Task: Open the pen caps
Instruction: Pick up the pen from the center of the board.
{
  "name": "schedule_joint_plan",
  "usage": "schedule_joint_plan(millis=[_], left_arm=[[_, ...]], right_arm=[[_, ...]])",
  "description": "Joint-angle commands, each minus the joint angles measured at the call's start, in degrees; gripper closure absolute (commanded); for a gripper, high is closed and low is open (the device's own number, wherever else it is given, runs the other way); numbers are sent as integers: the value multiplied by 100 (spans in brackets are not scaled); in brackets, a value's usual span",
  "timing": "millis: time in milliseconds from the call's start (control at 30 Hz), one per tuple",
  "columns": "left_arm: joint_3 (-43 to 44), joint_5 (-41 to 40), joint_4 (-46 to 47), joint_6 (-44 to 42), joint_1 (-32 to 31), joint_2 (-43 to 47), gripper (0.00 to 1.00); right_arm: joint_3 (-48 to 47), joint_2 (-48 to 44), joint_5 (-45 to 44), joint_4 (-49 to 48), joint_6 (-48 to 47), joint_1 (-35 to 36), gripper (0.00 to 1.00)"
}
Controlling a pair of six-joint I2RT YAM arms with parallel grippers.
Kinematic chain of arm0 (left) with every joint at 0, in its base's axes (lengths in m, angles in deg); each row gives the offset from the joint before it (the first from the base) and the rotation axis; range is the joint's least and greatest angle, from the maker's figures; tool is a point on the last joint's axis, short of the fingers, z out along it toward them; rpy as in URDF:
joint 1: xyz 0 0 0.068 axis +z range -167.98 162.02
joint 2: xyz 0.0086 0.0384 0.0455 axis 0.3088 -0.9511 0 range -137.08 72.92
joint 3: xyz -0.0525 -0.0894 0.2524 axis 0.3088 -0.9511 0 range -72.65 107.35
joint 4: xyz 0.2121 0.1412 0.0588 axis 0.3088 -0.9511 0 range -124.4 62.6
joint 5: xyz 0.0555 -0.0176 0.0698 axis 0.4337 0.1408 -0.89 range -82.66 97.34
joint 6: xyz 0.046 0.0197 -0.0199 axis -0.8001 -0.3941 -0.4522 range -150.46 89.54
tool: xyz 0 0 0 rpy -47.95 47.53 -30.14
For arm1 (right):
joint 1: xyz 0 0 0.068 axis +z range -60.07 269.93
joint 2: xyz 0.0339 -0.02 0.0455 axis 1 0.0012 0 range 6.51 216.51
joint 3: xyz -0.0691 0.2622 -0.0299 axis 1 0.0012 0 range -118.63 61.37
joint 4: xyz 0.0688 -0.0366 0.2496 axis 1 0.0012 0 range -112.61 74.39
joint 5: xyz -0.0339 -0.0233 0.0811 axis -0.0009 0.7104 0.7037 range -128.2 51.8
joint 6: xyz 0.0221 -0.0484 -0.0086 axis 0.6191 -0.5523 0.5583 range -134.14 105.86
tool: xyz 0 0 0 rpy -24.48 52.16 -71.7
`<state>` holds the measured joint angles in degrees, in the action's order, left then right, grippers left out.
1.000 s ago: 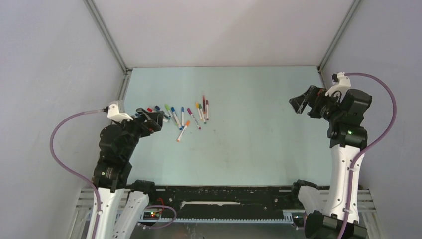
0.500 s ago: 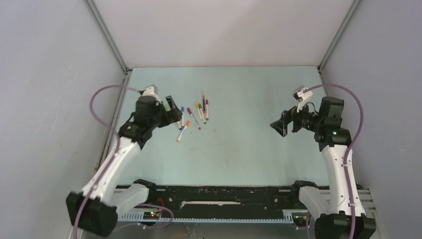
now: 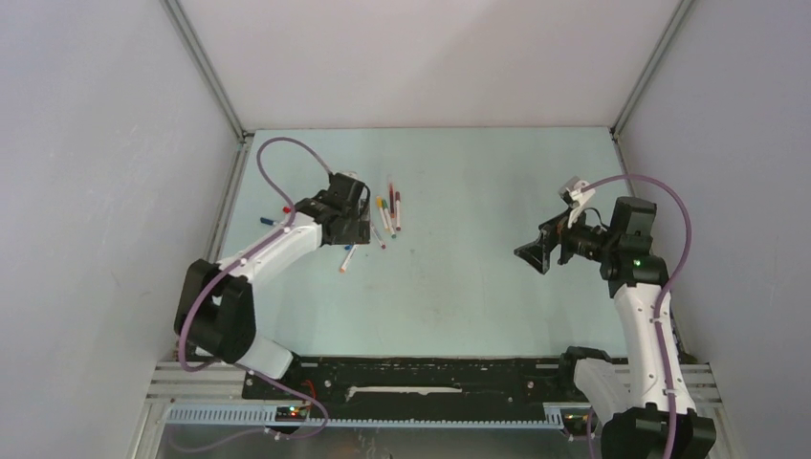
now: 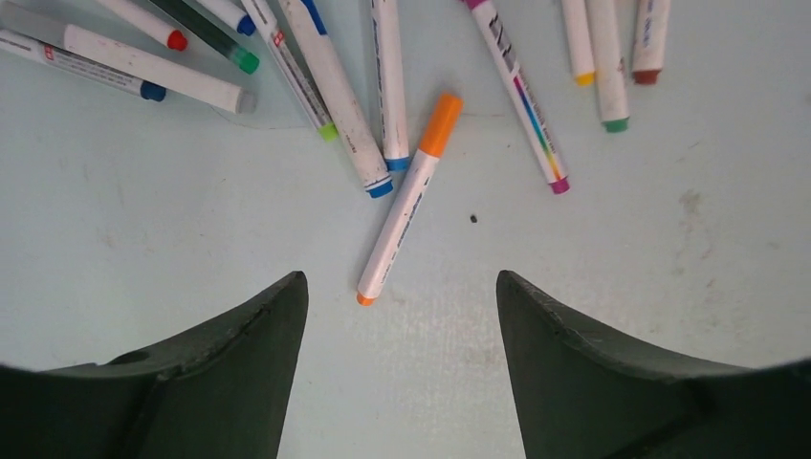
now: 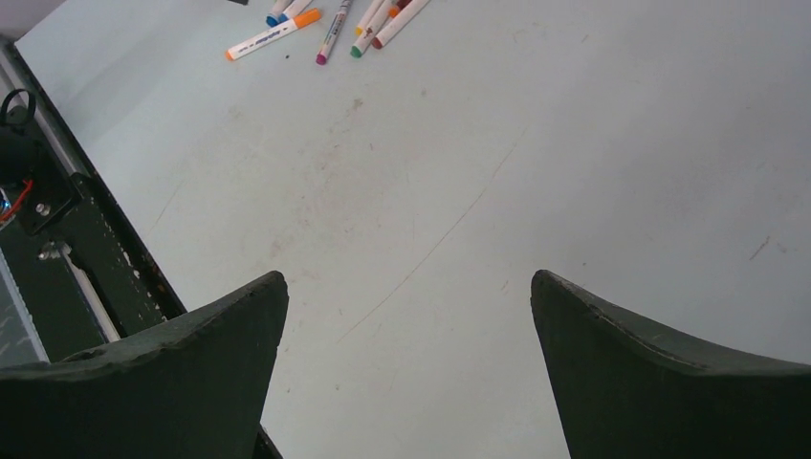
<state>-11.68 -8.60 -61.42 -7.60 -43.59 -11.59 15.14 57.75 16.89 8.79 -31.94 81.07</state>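
Several white pens lie fanned out on the pale table, left of centre. One pen lies nearer than the rest and wears a long orange pen cap. The others show small coloured ends, such as blue, magenta and green. My left gripper hovers over the pens, open, with the orange pen's tail end just ahead of its fingertips and nothing between them. My right gripper hangs open over bare table at the right, facing the pens from far off.
A black rail runs along the near table edge and shows at the left of the right wrist view. Grey walls close in the table on the left, back and right. The left arm's purple cable loops above the pens.
My left arm has come down lower over the pens and turned its gripper down onto them. My right gripper has dropped and moved inward to the left.
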Motion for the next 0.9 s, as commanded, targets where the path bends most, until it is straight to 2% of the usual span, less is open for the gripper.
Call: schedule_joint_plan(millis=[0,267,433,867], left_arm=[[331,-66,-165,-422,-41,-303,25],[382,325,-21,-592,5,-1152,29],[313,573,216,-643,87,-1334,31],[310,990,349,-571,328,-1559,48]], right_arm=[[-43,-18,28,-125,-337,174,0],[-43,25,148,-45,-443,211,0],[-43,77,245,-33,-468,159,0],[-43,105,372,7,-521,43,0]])
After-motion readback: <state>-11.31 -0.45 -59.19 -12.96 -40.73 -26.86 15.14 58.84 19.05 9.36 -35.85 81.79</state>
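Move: The orange-capped pen lies almost directly below the open left gripper, its middle about 2 cm ahead and some 10 cm down. At the same depth, the left blue pen lies roughly 9 cm ahead and 4 cm left, the right blue pen 10 cm ahead and 1 cm left, and the purple pen 9 cm ahead and 6 cm right. From the right gripper the orange-capped pen is about 48 cm left, 10 cm ahead and 21 cm lower. Sink the left gripper about 8 cm towards the orange-capped pen, quickly at first, then easing off just above the board. On the way down tip the fingers some 15 degrees steeper, and narrow their gap from about three quarters to half open, keeping the pen between them without gripping yet. ##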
